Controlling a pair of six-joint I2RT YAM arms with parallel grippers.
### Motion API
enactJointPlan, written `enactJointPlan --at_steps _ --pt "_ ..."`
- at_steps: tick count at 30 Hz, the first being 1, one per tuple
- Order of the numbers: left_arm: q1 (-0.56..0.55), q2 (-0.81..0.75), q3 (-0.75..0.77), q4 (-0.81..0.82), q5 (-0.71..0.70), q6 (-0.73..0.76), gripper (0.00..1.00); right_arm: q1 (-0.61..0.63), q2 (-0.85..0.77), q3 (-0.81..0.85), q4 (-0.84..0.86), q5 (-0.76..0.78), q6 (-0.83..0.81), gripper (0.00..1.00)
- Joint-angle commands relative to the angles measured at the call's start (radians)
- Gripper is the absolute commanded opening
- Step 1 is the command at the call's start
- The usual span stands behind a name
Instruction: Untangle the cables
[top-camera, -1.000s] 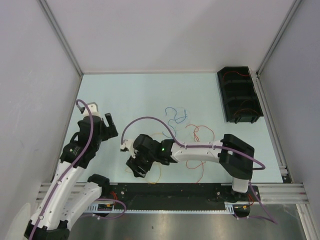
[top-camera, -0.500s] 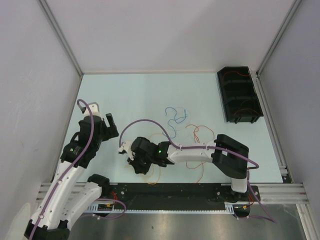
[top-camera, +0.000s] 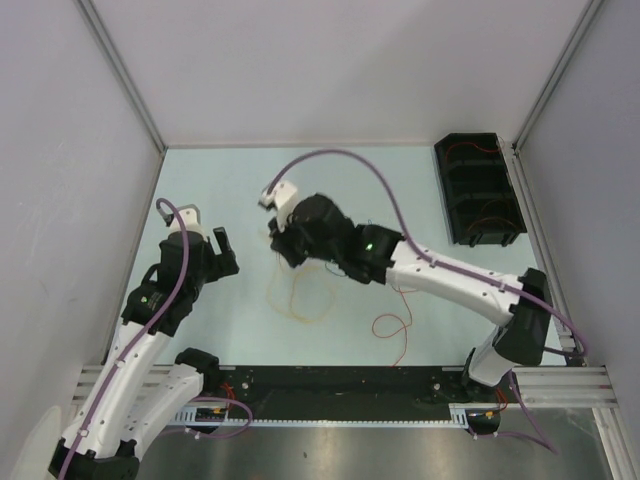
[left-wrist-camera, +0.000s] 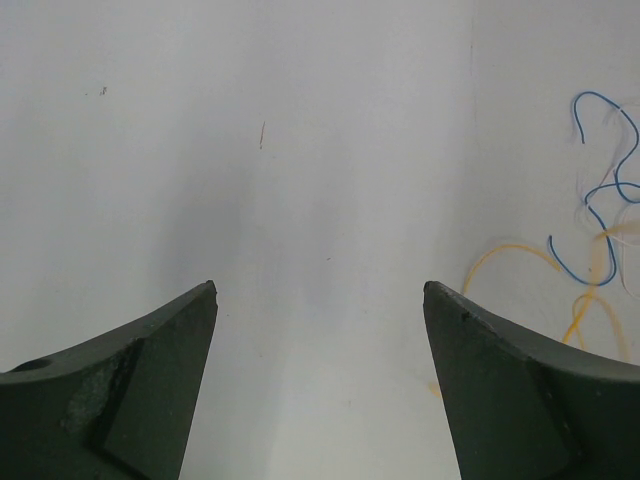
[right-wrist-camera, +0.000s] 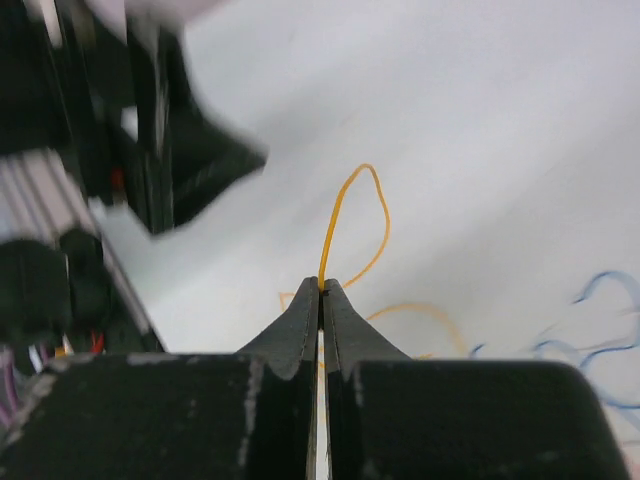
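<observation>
My right gripper (right-wrist-camera: 322, 287) is shut on the yellow cable (right-wrist-camera: 343, 197), which rises from the fingertips in a loop. In the top view this gripper (top-camera: 284, 246) hangs over the middle of the table, and the yellow cable (top-camera: 300, 319) droops from it in loose loops onto the surface. A red cable (top-camera: 404, 345) lies near the front, right of the yellow loops. Blue cable (left-wrist-camera: 600, 190) and more yellow cable (left-wrist-camera: 518, 250) show at the right of the left wrist view. My left gripper (left-wrist-camera: 320, 290) stands open over bare table, left of the cables (top-camera: 222, 255).
A black compartment tray (top-camera: 478, 190) with a few thin wires in it sits at the back right corner. White walls close the table on three sides. The black rail with the arm bases (top-camera: 340, 385) runs along the near edge.
The right gripper has shut on the yellow cable near the front and carried it up and toward the back, drawing it out of the pile. The left arm has hardly moved.
</observation>
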Motion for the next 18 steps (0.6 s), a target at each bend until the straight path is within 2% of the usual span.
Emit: enactJointPlan --at_steps 1,8,12,16,18 --pt "0.01 -0.008 -0.002 0.037 0.021 0.021 0.89 -0.084 -0.066 0.17 -0.055 0.12 -0.027 0.0" --pt "0.012 -0.015 -0.007 0.042 0.036 0.026 0.88 -0.29 -0.01 0.504 -0.142 0.133 -0.044 0.0" --pt "0.012 -0.018 -0.01 0.046 0.046 0.028 0.88 -0.394 0.083 0.82 -0.222 0.126 -0.073 0.0" --pt "0.012 -0.018 -0.012 0.051 0.055 0.029 0.87 -0.477 0.172 1.056 -0.279 0.111 -0.087 0.0" --pt "0.013 -0.018 -0.012 0.051 0.058 0.031 0.87 -0.512 0.172 1.079 -0.264 0.109 -0.085 0.0"
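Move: The right hand already grips the orange cable in the air, with the table about 20 cm beneath. The black bin lies some 29 cm ahead, 53 cm to its right and 17 cm below. Down on the table, the blue cable is about 15 cm ahead and 17 cm right of this hand, and the red cable about 4 cm back and 28 cm right. From the idle left hand the bin is around 27 cm ahead, 66 cm right and 11 cm below. The right hand keeps the orange cable pinched in its shut fingers and sweeps it up fast, rising about 30 cm while also travelling some 17 cm forward and as far to the right, drawing the hanging strand up off the table and across to the bin's side. As it climbs, the wrist swings about 30 degrees clockwise and tips up, so the fingers go from pointing left and down to pointing mostly forward and slightly above level. ##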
